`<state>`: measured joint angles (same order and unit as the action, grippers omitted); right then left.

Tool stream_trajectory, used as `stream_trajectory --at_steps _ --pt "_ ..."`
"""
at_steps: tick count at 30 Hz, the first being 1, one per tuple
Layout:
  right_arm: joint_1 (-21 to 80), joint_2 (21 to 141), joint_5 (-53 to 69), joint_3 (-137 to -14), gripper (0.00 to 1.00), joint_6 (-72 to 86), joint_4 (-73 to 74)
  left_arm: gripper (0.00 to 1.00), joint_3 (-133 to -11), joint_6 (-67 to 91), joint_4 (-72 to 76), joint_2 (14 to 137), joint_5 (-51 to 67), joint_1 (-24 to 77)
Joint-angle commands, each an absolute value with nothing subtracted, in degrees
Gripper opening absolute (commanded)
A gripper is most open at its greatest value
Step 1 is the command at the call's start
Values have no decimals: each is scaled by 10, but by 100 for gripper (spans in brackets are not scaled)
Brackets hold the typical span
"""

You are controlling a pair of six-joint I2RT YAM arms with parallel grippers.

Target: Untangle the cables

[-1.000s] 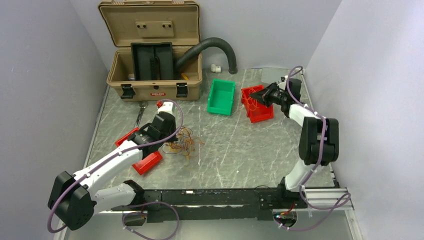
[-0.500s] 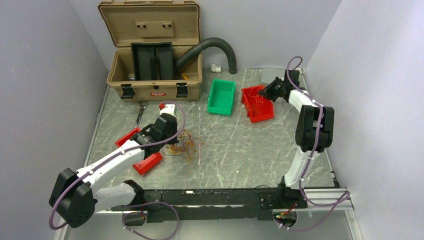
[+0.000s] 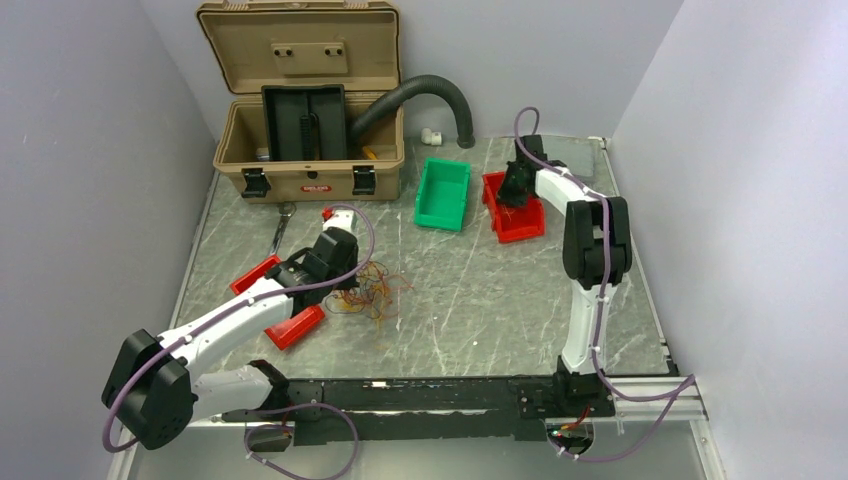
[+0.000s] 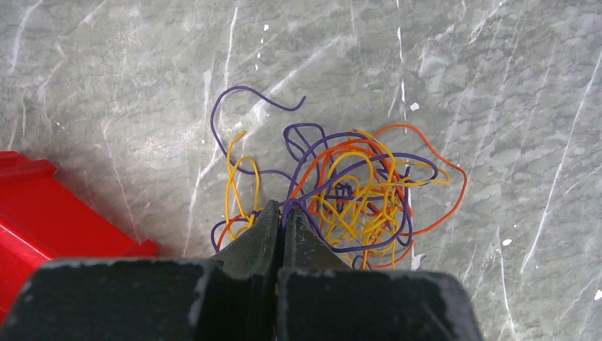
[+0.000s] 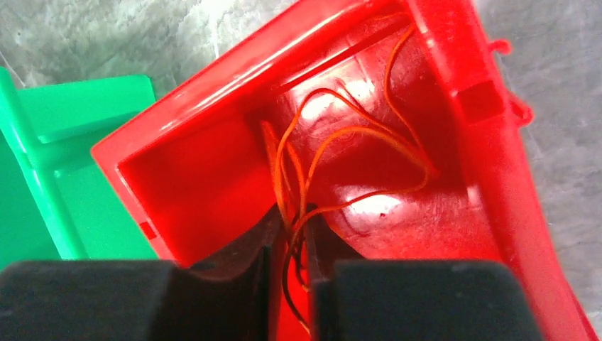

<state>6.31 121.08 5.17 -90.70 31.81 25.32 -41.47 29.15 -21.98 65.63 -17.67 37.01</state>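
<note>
A tangle of thin orange, yellow and purple cables (image 3: 374, 288) (image 4: 355, 186) lies on the marble table left of centre. My left gripper (image 3: 350, 284) (image 4: 282, 210) sits at the tangle's near-left edge, shut, with a purple strand pinched between its tips. My right gripper (image 3: 513, 190) (image 5: 292, 222) hangs over the red bin (image 3: 524, 230) (image 5: 213, 91) at the back right. Its jaws stand slightly apart. Loose orange cables (image 5: 342, 133) run from the bin floor up through that gap.
A green bin (image 3: 443, 193) (image 5: 85, 106) stands left of the red one. An open tan toolbox (image 3: 310, 110) and a black corrugated hose (image 3: 430, 90) are at the back. Two red bins (image 3: 296, 326) (image 3: 254, 272) flank my left arm, with a wrench (image 3: 280, 228) behind.
My right arm swung left, from right of the red bin to over its back end, and its jaws parted a little. The left arm and the tangle barely moved.
</note>
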Motion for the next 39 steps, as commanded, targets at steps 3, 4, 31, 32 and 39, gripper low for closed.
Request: stream_trajectory --at_steps 3,4,31,32,39 --pt "59 1140 9 -876 41 279 240 0 -428 288 -213 645 -186 376" --pt "61 1128 9 -875 45 273 243 0 -428 288 -215 643 -187 376" --pt "302 691 236 -338 78 194 -120 0 -447 257 -195 620 -140 399" --pt "313 688 224 -323 78 194 -140 0 -445 256 -195 618 -137 399" --pt "340 743 132 -317 87 389 -187 0 -438 258 -196 605 -133 400"
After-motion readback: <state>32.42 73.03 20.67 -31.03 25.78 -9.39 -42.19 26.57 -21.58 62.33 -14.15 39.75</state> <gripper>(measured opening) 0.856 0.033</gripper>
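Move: From the right hand, still down in the right-hand red bin with orange cable at its fingertips, the middle of the remaining cable tangle lies about 26 cm back and 29 cm to the left, some 3 cm lower. That red bin is centred about 1 cm back of this hand; the green bin sits 16 cm to its left and 2 cm farther out. From the left hand, which pinches a purple strand, the tangle's middle is some 5 cm right, 2 cm ahead and 7 cm below. Up and then back and left goes the right hand: its fingers spread wide and let go of the orange cable, it rises roughly 11 cm clear of the red bin, then sweeps some 25 cm back and 15 cm left towards the tangle, sinking on the way and turning about 40 degrees counter-clockwise as the fingers tilt up. The left hand keeps its pinch on the purple strand while easing slightly right and up. ##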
